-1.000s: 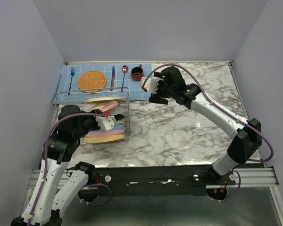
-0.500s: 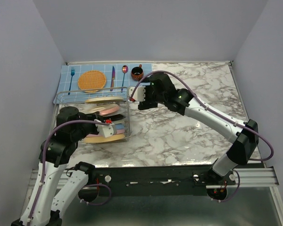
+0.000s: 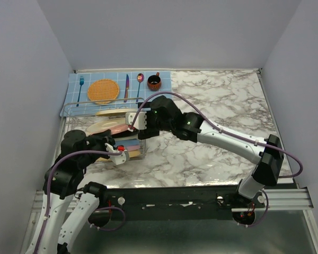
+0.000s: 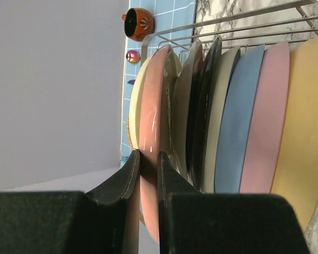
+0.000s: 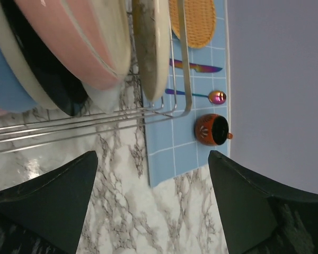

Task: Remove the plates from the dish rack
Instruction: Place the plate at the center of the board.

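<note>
The silver wire dish rack (image 3: 69,109) stands at the left of the table with several plates on edge in it. My left gripper (image 3: 117,152) is at the rack's near side, shut on the rim of a pink plate (image 4: 151,106) that leans against a cream plate. In front of it stand a black-rimmed plate (image 4: 199,106), a blue plate (image 4: 241,121), a second pink plate (image 4: 267,116) and a yellow-orange plate (image 4: 302,127). My right gripper (image 3: 133,120) hangs open over the rack's right end, beside the pink plate's top edge (image 5: 79,47), with nothing between its fingers (image 5: 58,196).
A blue checked placemat (image 3: 74,87) lies behind the rack, carrying a fork, an orange woven disc (image 3: 103,90), a knife, a spoon and a small dark red cup (image 5: 212,129). The rack's wire end (image 5: 180,63) is close to my right gripper. Marble tabletop (image 3: 212,106) extends right.
My right arm has swung left from near the cup to over the rack's right end. My left gripper has drawn back toward the near edge, tilting the pink plate it holds.
</note>
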You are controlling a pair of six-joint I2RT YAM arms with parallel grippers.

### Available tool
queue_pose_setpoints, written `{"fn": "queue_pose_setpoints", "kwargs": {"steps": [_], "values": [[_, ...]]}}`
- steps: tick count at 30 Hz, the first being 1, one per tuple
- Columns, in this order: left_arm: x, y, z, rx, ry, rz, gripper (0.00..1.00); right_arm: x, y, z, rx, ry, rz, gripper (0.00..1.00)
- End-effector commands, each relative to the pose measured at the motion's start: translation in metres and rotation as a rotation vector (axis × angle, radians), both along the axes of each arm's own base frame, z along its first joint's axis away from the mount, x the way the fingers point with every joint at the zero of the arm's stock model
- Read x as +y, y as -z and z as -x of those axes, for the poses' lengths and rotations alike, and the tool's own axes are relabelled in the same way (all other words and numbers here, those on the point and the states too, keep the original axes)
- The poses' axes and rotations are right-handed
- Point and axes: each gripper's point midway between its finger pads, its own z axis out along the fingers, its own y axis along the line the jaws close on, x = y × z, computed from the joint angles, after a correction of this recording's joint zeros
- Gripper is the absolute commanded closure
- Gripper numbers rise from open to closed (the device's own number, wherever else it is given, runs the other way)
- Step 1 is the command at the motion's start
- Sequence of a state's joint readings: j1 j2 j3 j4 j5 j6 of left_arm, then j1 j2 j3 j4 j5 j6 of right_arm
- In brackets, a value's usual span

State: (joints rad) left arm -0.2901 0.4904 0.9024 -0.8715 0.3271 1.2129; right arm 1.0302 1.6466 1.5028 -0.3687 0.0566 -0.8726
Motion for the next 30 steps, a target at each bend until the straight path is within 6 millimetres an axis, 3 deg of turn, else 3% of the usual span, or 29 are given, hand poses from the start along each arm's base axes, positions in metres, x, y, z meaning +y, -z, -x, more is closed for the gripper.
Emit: {"fn": "queue_pose_setpoints", "kwargs": {"steps": [1, 12, 17, 30], "values": [[-0.010, 0.010, 0.007, 0.021, 0.052, 0.029, 1.00, 0.021, -0.005, 0.024, 0.050, -0.003, -0.056, 0.07], [-0.014, 0.003, 0.003, 0.010, 0.059, 0.050, 1.00, 0.045, -0.013, 0.033, 0.072, -0.034, -0.094, 0.08], [-0.014, -0.003, 0.007, -0.013, 0.073, 0.050, 1.00, 0.058, -0.026, 0.032, 0.071, -0.048, -0.124, 0.08], [-0.013, -0.006, 0.009, -0.026, 0.076, 0.039, 1.00, 0.083, -0.007, 0.054, 0.135, -0.098, -0.107, 0.09]]}}
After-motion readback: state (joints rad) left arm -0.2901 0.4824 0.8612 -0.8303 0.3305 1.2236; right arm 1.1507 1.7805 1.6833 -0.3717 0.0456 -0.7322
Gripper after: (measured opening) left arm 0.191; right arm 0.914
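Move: My left hand already pinches the near rim of the pink-rimmed plate; the plate's middle is about 3 cm ahead, 2 cm left and 5 cm below. From my open right hand, that middle is some 12 cm left, 2 cm back and 4 cm below. The cream plate at the rack's far end is about 6 cm ahead, 10 cm left and 8 cm below; the black plate is roughly 2 cm back, 8 cm left and 8 cm below. With my left hand I keep my pinch and hold the plate nearly still over the rack. I bring my open right hand in from the right, first back and left, then mostly left with a slight rise, about 7 cm left and 4 cm back in all, until its spread fingers come close around the free right-hand rim; I don't close them. ##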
